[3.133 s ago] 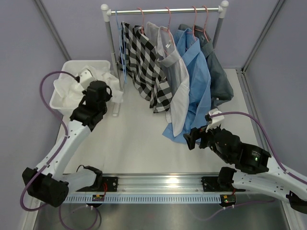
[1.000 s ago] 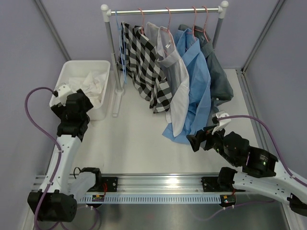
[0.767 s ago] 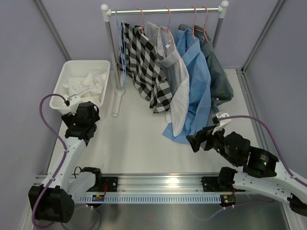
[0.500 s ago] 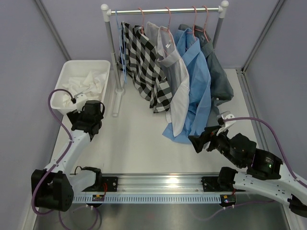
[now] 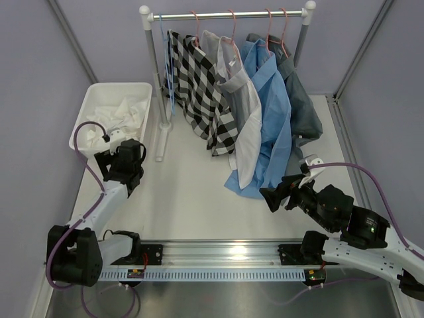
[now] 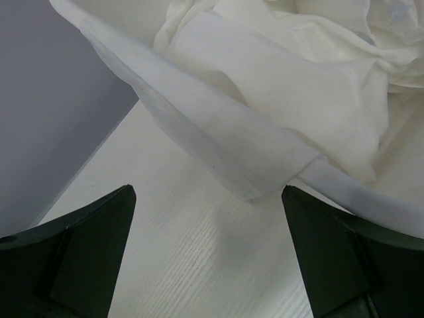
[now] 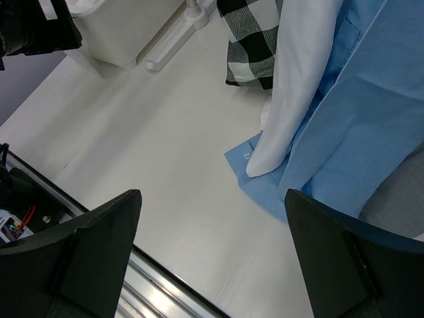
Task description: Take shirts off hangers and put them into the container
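Observation:
The white container (image 5: 91,106) stands at the far left with a crumpled white shirt (image 5: 120,114) inside, seen close up as the shirt (image 6: 298,79) over the rim (image 6: 199,132). My left gripper (image 5: 126,156) hangs open and empty just in front of the tub's near edge, its fingers (image 6: 79,258) wide apart over bare table. On pink hangers (image 5: 232,36) hang a check shirt (image 5: 199,93), a pale grey-white one (image 5: 242,112), a light blue one (image 5: 273,126) and a dark grey one (image 5: 301,99). My right gripper (image 5: 278,192) is open and empty, low by the blue shirt's hem (image 7: 265,179).
A metal rail (image 5: 225,14) on white posts carries the hangers; its foot (image 5: 161,142) lies beside the tub. A light blue hanger (image 5: 165,73) hangs bare at the rail's left end. The aluminium base rail (image 5: 218,255) runs along the near edge. Purple walls enclose the table.
My left gripper drew back from above the container, leaving the white shirt inside, and came down in front of the tub. The right arm shifted only slightly.

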You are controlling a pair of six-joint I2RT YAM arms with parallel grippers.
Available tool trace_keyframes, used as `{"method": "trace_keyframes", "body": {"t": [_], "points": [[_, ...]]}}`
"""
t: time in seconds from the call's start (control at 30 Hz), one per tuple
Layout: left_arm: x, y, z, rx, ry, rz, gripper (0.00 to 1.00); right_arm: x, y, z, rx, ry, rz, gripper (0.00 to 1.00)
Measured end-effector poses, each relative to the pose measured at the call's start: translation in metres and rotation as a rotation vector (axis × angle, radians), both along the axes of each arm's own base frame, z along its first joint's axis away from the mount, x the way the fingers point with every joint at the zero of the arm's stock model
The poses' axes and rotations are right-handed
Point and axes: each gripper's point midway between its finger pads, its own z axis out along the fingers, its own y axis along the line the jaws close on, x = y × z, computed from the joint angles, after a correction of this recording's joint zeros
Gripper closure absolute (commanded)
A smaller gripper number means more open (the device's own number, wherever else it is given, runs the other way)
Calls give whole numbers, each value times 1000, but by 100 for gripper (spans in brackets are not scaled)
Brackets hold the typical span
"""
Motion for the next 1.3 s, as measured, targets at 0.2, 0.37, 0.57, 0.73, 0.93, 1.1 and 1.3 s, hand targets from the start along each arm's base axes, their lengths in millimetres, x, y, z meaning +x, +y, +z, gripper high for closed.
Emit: {"method": "trace_keyframes", "body": {"t": [0.2,0.37,0.57,0.73,0.93,1.1,1.3], "points": [[5,4,-7,41,36,3,11,0,0,-1,1,1,2,0],[5,11,-5,54,25,27,21,-1,1,-1,4,2,7,0],[1,15,-7,65,32,42,48,-2,0,0,8,0,9,0],[-1,16,-8,66,34,55,80,-2,0,0,10,0,10,0],[-10,19,-8,66,67,76,100,-2,1,2,18,-3,16,1],[-14,21,16,73,49,91,100,-2,2,2,20,-4,17,0],[-2,25,74,126,-10,85,100,-2,3,1,16,-1,17,1]]}}
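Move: The white shirt's overhanging edge, draped outside the container's near side, is almost between the left hand's open fingers, about 2 cm ahead, 2 cm left and 1 cm above. The container's middle lies some 14 cm ahead and 3 cm right, about 3 cm lower; the shirt heap inside is about 14 cm ahead, 5 cm right, at hand height. The rack foot is roughly 8 cm ahead, 20 cm right and 9 cm lower. From the right hand the shirt edge lies some 15 cm ahead, 53 cm left, 13 cm lower. Leftward by nearly 2 cm and about 1 cm down, the left hand eases onto the hanging shirt edge while its wide-open fingers close fully, pinching the cloth by the container's near rim. Drawing back about 1 cm as they shut, it then lifts faster, some 8 cm up, keeping the pinch, with only a slight turn of the wrist. ##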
